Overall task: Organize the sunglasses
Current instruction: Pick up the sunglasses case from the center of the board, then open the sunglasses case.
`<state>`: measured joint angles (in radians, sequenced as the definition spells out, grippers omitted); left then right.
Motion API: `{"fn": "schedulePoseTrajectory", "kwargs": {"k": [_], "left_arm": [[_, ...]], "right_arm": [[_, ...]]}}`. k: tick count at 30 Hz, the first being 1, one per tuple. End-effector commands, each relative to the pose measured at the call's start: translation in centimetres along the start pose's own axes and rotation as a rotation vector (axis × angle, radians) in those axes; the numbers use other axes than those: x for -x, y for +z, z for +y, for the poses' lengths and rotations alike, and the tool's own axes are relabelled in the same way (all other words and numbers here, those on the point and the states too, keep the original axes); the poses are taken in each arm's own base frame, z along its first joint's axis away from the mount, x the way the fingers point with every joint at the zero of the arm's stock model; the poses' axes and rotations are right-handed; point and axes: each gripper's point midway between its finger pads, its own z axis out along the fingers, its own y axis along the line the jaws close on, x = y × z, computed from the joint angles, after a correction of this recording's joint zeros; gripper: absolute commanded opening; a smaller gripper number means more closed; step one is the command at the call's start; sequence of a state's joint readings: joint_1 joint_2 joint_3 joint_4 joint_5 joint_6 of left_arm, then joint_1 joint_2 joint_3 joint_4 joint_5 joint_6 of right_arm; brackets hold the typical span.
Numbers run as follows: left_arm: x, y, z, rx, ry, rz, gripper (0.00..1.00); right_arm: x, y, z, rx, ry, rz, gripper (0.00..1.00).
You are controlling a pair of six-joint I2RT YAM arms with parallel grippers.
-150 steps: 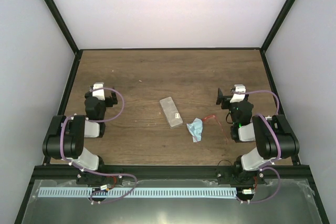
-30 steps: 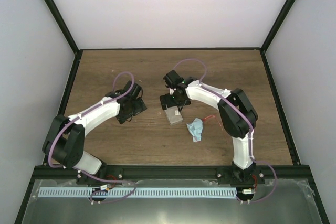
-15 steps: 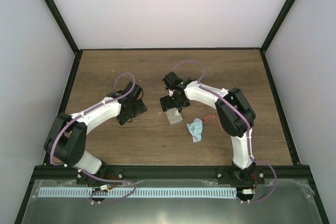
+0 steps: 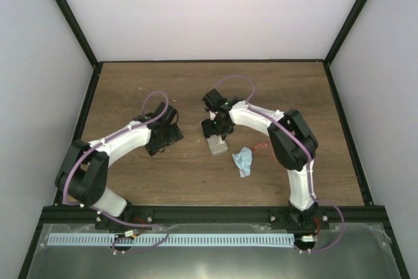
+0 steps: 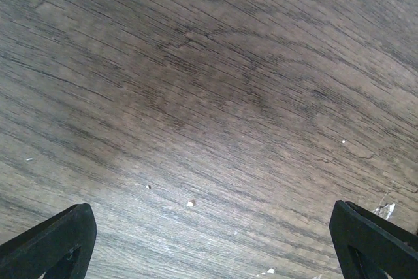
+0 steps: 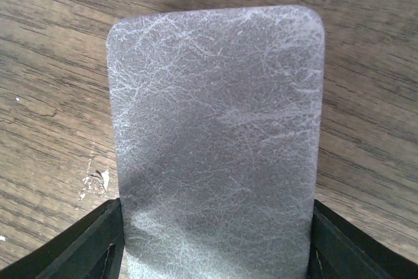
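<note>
The sunglasses (image 4: pixel 261 146), a thin red wire frame, lie on the wood right of centre, apart from both grippers. A flat grey case (image 4: pixel 217 146) lies at mid-table; it fills the right wrist view as a textured grey case (image 6: pixel 215 135). My right gripper (image 4: pixel 214 132) is down over its far end, and its black fingers (image 6: pixel 98 240) press against both long edges of the case. My left gripper (image 4: pixel 163 138) hovers to the left of the case, wide open over bare wood, with only its fingertips (image 5: pixel 59 240) showing in its own view.
A small light-blue cloth (image 4: pixel 243 160) lies crumpled just left of the sunglasses and right of the case. Black frame posts and pale walls bound the wooden table (image 4: pixel 163 89). White specks (image 5: pixel 189 204) dot the wood under the left gripper.
My right gripper has narrowed from fully open onto the sides of the grey case. Both arms have barely moved over the last second; five seconds ago both were folded back at their bases.
</note>
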<state>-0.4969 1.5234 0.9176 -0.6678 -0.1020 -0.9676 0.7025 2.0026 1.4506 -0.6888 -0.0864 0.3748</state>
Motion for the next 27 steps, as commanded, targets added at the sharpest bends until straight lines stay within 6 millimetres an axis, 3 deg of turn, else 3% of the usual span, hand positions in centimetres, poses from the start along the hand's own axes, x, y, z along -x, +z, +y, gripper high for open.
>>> {"fn": "schedulePoseTrajectory", "kwargs": {"k": [1,5,10,14,19,27], "left_arm": [[0.0,0.3,-0.9,-0.05,0.01,0.004,1.0],[-0.1,-0.8,-4.3,-0.23,0.065,0.018,1.0],[-0.7,-3.7,-9.3,-0.53,0.149,0.038,1.0],[-1.1,-5.7,-11.3,-0.67,0.168,0.053,1.0],[-1.6,-8.8,-14.3,-0.903,0.184,0.075,1.0],[-1.8,-10.7,-15.7,-1.017,0.245,0.064,1.0]], "right_arm": [[0.6,-1.0,1.3,0.045,-0.022,-0.021,0.53],[2.3,-4.1,2.2,0.109,-0.017,-0.087,0.53],[4.1,-8.7,2.3,0.285,0.041,-0.155,0.55],[4.9,-11.5,1.3,0.422,0.092,-0.193,0.55],[4.8,-13.3,1.2,0.602,0.099,-0.189,0.56],[4.9,-15.4,2.6,0.726,0.065,-0.203,0.58]]}}
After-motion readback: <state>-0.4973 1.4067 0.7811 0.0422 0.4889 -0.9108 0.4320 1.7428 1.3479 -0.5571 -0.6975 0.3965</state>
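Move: The sunglasses case is already between the right hand's fingers, flat on the board, its middle about 1 cm back from that hand and a centimetre lower. Seen from the right hand, the blue cloth lies roughly 9 cm back and 9 cm to the right, and the red sunglasses some 5 cm back and 16 cm right. For the open left hand, low over the board, the case is about 17 cm to the right and 2 cm ahead. Keeping its grip across the case, the right hand lifts it straight off the board, about 12 cm up, drifting some 3 cm forward and right on the way before easing partly back, while the wrist rolls some 35 degrees so that the fingers swing from pointing down towards the left gripper. From early on the left hand, wide open, sweeps about 13 cm right towards the case and climbs 10 cm, tilting its fingers up to point right and forward, and it ends close to the case's left side without closing. ##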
